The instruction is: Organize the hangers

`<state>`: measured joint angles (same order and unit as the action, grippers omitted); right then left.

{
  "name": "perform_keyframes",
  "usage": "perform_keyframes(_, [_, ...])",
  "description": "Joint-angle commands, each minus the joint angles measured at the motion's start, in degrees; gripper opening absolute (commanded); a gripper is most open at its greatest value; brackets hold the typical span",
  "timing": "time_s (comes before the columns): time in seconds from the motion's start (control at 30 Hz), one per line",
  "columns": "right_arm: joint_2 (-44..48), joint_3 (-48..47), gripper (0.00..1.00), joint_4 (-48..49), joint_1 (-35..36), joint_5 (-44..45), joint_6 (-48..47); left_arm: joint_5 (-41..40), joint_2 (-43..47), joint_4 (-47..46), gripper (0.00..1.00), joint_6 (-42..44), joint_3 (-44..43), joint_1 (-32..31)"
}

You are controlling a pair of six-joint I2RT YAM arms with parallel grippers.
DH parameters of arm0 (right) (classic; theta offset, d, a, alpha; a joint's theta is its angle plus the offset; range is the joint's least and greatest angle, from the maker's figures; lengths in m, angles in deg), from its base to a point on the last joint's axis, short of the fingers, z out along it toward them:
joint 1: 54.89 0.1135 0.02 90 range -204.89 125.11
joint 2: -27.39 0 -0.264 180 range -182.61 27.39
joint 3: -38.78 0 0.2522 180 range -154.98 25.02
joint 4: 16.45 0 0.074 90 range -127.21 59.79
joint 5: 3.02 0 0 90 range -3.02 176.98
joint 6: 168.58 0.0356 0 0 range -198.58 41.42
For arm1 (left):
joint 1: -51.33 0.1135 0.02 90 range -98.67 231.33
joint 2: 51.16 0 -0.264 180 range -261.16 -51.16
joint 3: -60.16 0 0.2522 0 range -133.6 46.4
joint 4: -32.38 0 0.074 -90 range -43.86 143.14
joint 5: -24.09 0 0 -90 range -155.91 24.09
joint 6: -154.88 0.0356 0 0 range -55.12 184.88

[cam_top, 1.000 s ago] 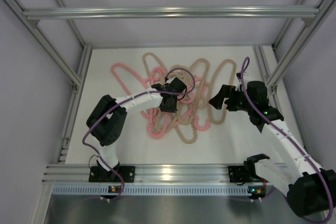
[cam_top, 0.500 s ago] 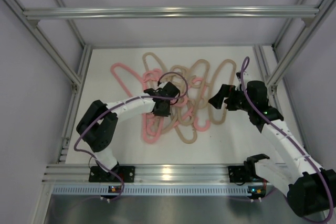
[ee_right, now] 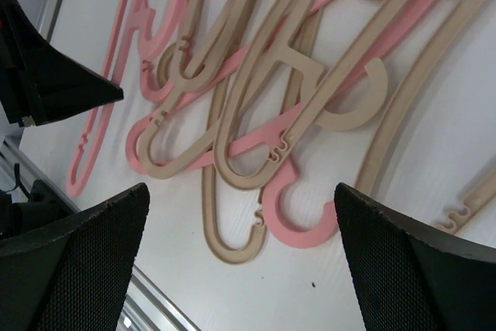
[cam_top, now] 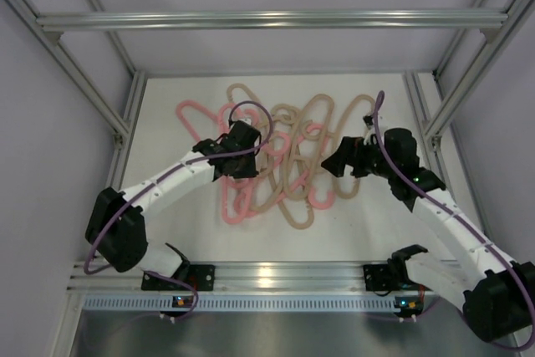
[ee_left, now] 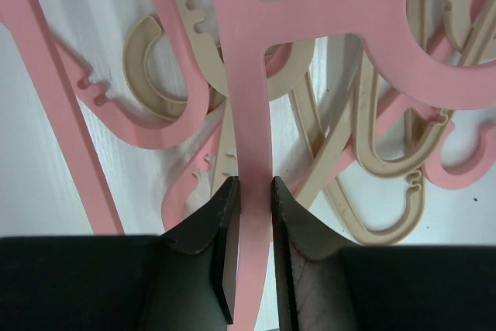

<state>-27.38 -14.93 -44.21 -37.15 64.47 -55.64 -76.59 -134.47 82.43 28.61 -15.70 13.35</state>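
Several pink and beige hangers (cam_top: 288,160) lie tangled on the white table. My left gripper (cam_top: 235,159) is shut on the straight bar of a pink hanger (ee_left: 252,114) at the pile's left side. That pink hanger (cam_top: 236,202) stretches down to the lower left. My right gripper (cam_top: 341,163) is open and empty, hovering over the pile's right side. Between its fingers the right wrist view shows a pink hook (ee_right: 298,218) and a beige loop (ee_right: 229,230) on the table.
A silver metal bar (cam_top: 267,19) spans the frame across the top. Aluminium posts (cam_top: 125,114) stand at the table's left and right sides. A rail (cam_top: 267,277) runs along the near edge.
My left gripper has moved left and up, lifting the pink hanger. My right gripper has shifted a little left.
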Motion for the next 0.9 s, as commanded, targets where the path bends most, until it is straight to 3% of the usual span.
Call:
perform_keyframes(0.0, [-1.8, -3.6, 0.99, 8.9, 4.1, -1.4, 1.7, 2.1, 3.6, -1.0, 0.0, -1.4, -1.0, 0.0])
perform_keyframes(0.17, [-5.1, -6.5, 0.99, 13.2, 11.8, 1.6, 2.2, 3.0, 6.8, -1.5, 0.0, -2.5, -3.4, 0.0])
perform_keyframes(0.4, [-3.5, -6.9, 0.99, 18.0, 16.9, 4.2, 2.0, 6.5, 10.5, -4.9, 0.0, -4.2, -4.3, 1.9])
perform_keyframes(0.7, [-2.9, -5.0, 0.96, 21.8, 24.8, 10.5, 1.6, 13.0, 12.7, -16.8, 0.0, -15.0, -3.3, 4.5])
perform_keyframes(0.87, [-1.4, -7.0, 0.94, 18.5, 25.6, 17.9, -1.0, 19.8, 11.5, -18.9, 0.0, -11.6, -4.5, 4.4])
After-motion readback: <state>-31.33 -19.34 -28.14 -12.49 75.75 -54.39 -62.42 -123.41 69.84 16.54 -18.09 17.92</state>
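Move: The pink hanger still pinched in the left gripper has its middle about 4 cm left and 1 cm ahead of that hand, level with it, already clear of the heap. The open right gripper waits some 22 cm right of the left hand, about level in reach and 7 cm higher. From the right hand, that hanger's middle is roughly 26 cm left, 1 cm ahead and 7 cm lower; the hanger heap lies 12 cm left, 3 cm ahead and 14 cm below. The held pink hanger is lifted straight up off the heap by the left hand, some 12 cm, then carried a little to the right towards the other gripper while the wrist rolls about 30 degrees, fingertips swinging rightward. The right hand, fingers staying wide open, comes leftward over the heap towards the hanger, about 11 cm, rising and tipping up slightly, without touching it. ##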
